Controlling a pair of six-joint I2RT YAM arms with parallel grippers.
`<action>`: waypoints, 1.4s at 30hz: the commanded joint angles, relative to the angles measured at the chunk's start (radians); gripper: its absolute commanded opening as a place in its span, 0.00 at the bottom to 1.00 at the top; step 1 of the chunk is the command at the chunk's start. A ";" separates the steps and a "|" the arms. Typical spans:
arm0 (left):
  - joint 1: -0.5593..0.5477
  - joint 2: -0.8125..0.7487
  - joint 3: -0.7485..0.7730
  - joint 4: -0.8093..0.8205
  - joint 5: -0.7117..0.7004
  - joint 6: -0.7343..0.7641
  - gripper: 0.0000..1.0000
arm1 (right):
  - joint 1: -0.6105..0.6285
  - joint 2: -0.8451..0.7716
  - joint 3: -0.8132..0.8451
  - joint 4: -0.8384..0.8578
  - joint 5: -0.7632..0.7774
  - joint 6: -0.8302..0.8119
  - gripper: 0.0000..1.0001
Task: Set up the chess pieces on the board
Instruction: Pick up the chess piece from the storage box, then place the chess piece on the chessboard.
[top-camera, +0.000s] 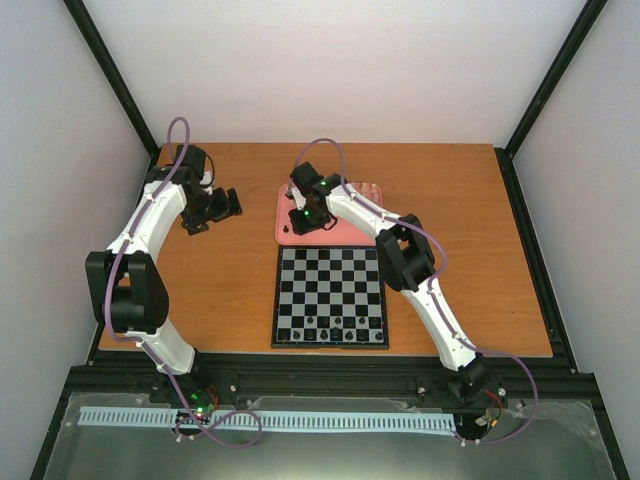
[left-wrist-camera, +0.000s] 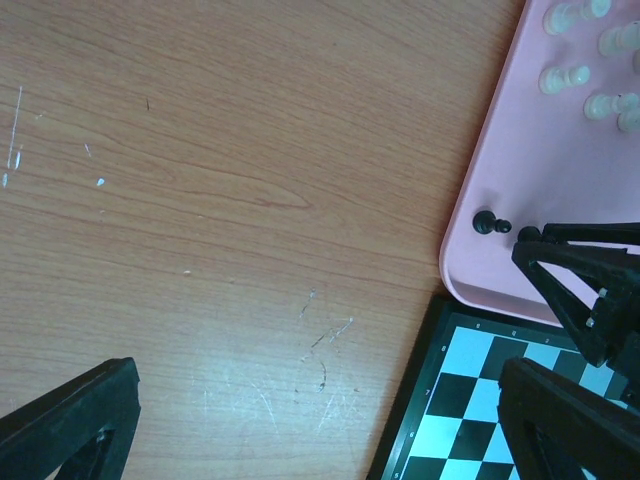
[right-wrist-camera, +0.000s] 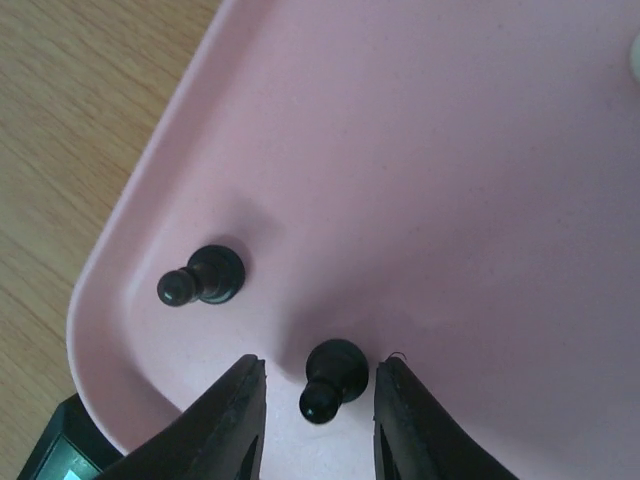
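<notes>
My right gripper (right-wrist-camera: 320, 368) is low over the near left corner of the pink tray (right-wrist-camera: 450, 150). It is open, its fingers on either side of an upright black pawn (right-wrist-camera: 334, 372). A narrow gap shows on each side. A second black pawn (right-wrist-camera: 205, 275) stands to its left. The left wrist view shows cream-white chess pieces (left-wrist-camera: 565, 78) farther back on the tray. The board (top-camera: 330, 297) lies just in front of the tray, with several black pieces (top-camera: 332, 330) along its near rows. My left gripper (top-camera: 215, 210) hangs open over bare table to the left of the tray, holding nothing.
The wooden table (top-camera: 220, 290) spreads around the board and the tray. The tray's raised rim (right-wrist-camera: 110, 290) curves close beside the right gripper's left finger. The board's black frame (left-wrist-camera: 405, 420) lies just inside the left gripper's right finger (left-wrist-camera: 570, 420).
</notes>
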 joint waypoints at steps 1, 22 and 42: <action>-0.005 0.015 0.049 -0.014 -0.007 0.015 1.00 | 0.001 0.018 0.048 -0.008 0.004 0.001 0.30; -0.005 0.017 0.045 -0.011 0.002 0.020 1.00 | 0.001 0.005 0.053 -0.019 0.019 -0.006 0.04; -0.006 -0.005 0.035 -0.007 0.003 0.015 1.00 | 0.283 -0.544 -0.518 -0.071 0.096 0.010 0.03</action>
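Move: The black pawn my right hand goes for stands right between its open fingertips, perhaps 1 cm below the hand point. The last other black pawn is about 3 cm to its left, level with it, and the nearest white pawn some 10 cm straight ahead. The chessboard's middle lies about 18 cm back and 8 cm to the right. From my left hand, the pawn is roughly 4 cm ahead, 18 cm to the right and 13 cm down. I shut my right fingers on the black pawn while the hand stays down in the storage box, pinching it from both sides. Then I lift it about 10 cm and, still rising, sweep it back some 13 cm, faster and faster, out over the board's far left part, turning the hand roughly 10 degrees counter-clockwise. ##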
